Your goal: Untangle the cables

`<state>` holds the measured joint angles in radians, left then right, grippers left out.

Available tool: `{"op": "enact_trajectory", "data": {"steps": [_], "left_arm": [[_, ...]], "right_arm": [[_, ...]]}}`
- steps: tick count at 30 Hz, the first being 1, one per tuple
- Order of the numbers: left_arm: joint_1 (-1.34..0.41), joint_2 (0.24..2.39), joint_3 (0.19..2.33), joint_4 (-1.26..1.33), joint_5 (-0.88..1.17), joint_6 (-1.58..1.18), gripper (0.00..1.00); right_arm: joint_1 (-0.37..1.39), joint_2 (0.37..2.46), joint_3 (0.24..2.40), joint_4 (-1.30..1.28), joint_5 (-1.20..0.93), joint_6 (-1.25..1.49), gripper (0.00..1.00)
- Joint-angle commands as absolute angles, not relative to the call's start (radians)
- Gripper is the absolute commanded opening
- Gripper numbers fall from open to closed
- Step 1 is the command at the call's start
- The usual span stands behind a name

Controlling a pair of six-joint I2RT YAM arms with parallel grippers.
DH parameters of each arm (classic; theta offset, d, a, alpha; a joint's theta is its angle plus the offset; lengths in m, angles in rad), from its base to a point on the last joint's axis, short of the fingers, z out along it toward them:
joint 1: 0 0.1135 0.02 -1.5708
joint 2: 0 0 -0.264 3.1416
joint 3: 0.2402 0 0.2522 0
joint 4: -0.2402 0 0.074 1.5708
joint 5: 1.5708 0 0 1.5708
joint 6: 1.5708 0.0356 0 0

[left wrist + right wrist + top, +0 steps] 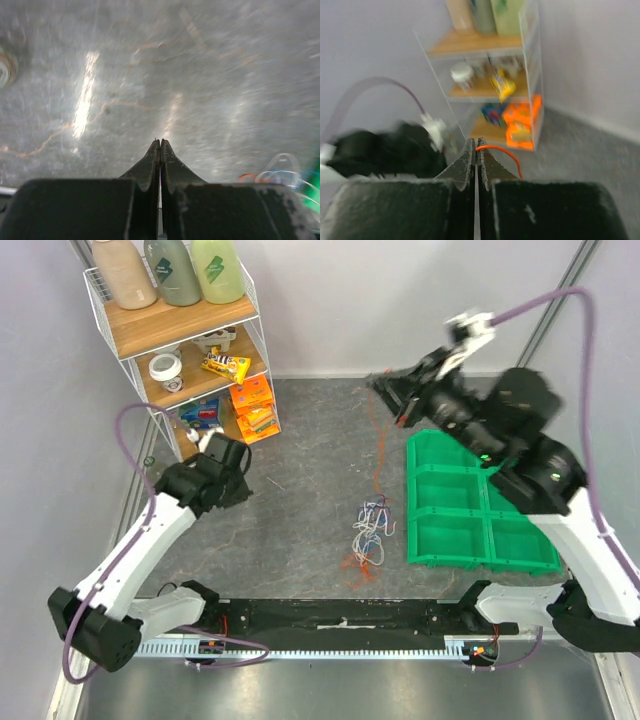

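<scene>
The cables point(369, 536), a small tangle of thin white, blue and orange-red wires, lie on the grey table just left of the green bins. One orange wire point(379, 455) runs from the tangle up to my right gripper point(380, 387), which is raised at the back and shut on it. In the right wrist view the orange wire point(502, 151) loops out from between the closed tips of the right gripper point(477, 143). My left gripper point(160, 142) is shut over bare table with nothing visible between its fingers. The tangle point(281, 173) shows at its lower right.
Green compartment bins point(470, 510) sit on the right of the table. A wire shelf point(180, 340) with bottles, jars and orange packets stands at the back left, close to my left wrist point(222, 465). A thin orange line point(117, 104) crosses the table ahead of the left gripper.
</scene>
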<state>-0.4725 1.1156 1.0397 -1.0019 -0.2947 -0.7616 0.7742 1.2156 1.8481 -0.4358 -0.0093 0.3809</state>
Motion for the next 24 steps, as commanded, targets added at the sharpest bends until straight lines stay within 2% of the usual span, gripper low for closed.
{"op": "enact_trajectory", "data": {"steps": [1, 4, 5, 6, 8, 10, 13, 18, 24], "left_arm": [[-0.469, 1.01, 1.238, -0.982, -0.318, -0.671, 0.02], [-0.469, 1.006, 1.24, -0.817, -0.068, -0.578, 0.03], [-0.469, 1.014, 1.223, -0.743, 0.1, -0.571, 0.11], [-0.471, 1.028, 1.201, -0.668, 0.226, -0.571, 0.24], [-0.474, 1.046, 1.128, -0.53, 0.392, -0.618, 0.58], [-0.482, 1.064, 1.076, -0.427, 0.477, -0.675, 0.77], [-0.511, 1.109, 1.043, -0.361, 0.505, -0.719, 0.81], [-0.563, 1.198, 1.025, -0.278, 0.526, -0.755, 0.73], [-0.626, 1.308, 1.011, -0.253, 0.549, -0.749, 0.79]], "right_arm": [[0.773, 1.235, 1.675, -0.557, 0.037, 0.396, 0.0], [0.775, 1.238, 1.64, -0.488, -0.171, 0.445, 0.0], [0.775, 1.241, 1.634, -0.459, -0.217, 0.457, 0.0], [0.775, 1.243, 1.635, -0.442, -0.251, 0.468, 0.0], [0.775, 1.253, 1.654, -0.437, -0.282, 0.471, 0.0], [0.775, 1.262, 1.673, -0.434, -0.298, 0.48, 0.0], [0.775, 1.273, 1.695, -0.405, -0.322, 0.515, 0.0], [0.775, 1.295, 1.712, -0.286, -0.368, 0.615, 0.0], [0.775, 1.344, 1.839, -0.247, -0.394, 0.656, 0.0]]}}
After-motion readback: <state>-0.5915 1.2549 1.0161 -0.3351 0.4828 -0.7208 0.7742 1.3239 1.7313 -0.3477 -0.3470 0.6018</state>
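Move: The tangle of cables hangs by its orange cable from the shut right fingers, its middle about 48 cm below that hand, roughly 4 cm back and level with it sideways. From the empty, shut left hand that tangle lies some 26 cm to the right, about 3 cm back and 8 cm lower. The green crate's middle is about 56 cm right of the left hand and 4 cm farther out; the orange packets sit some 24 cm ahead and 3 cm right. The hanging cables are brought leftward and met from the left: the right hand, still pinching the orange cable, dips about 16 cm and comes partly back up, shifting 8 cm left. The left hand first rises 13 cm, then swings right and down, some 20 cm rightward overall, opening wide and turning its fingers to point right and down, until they straddle the strands just above the tangle. ##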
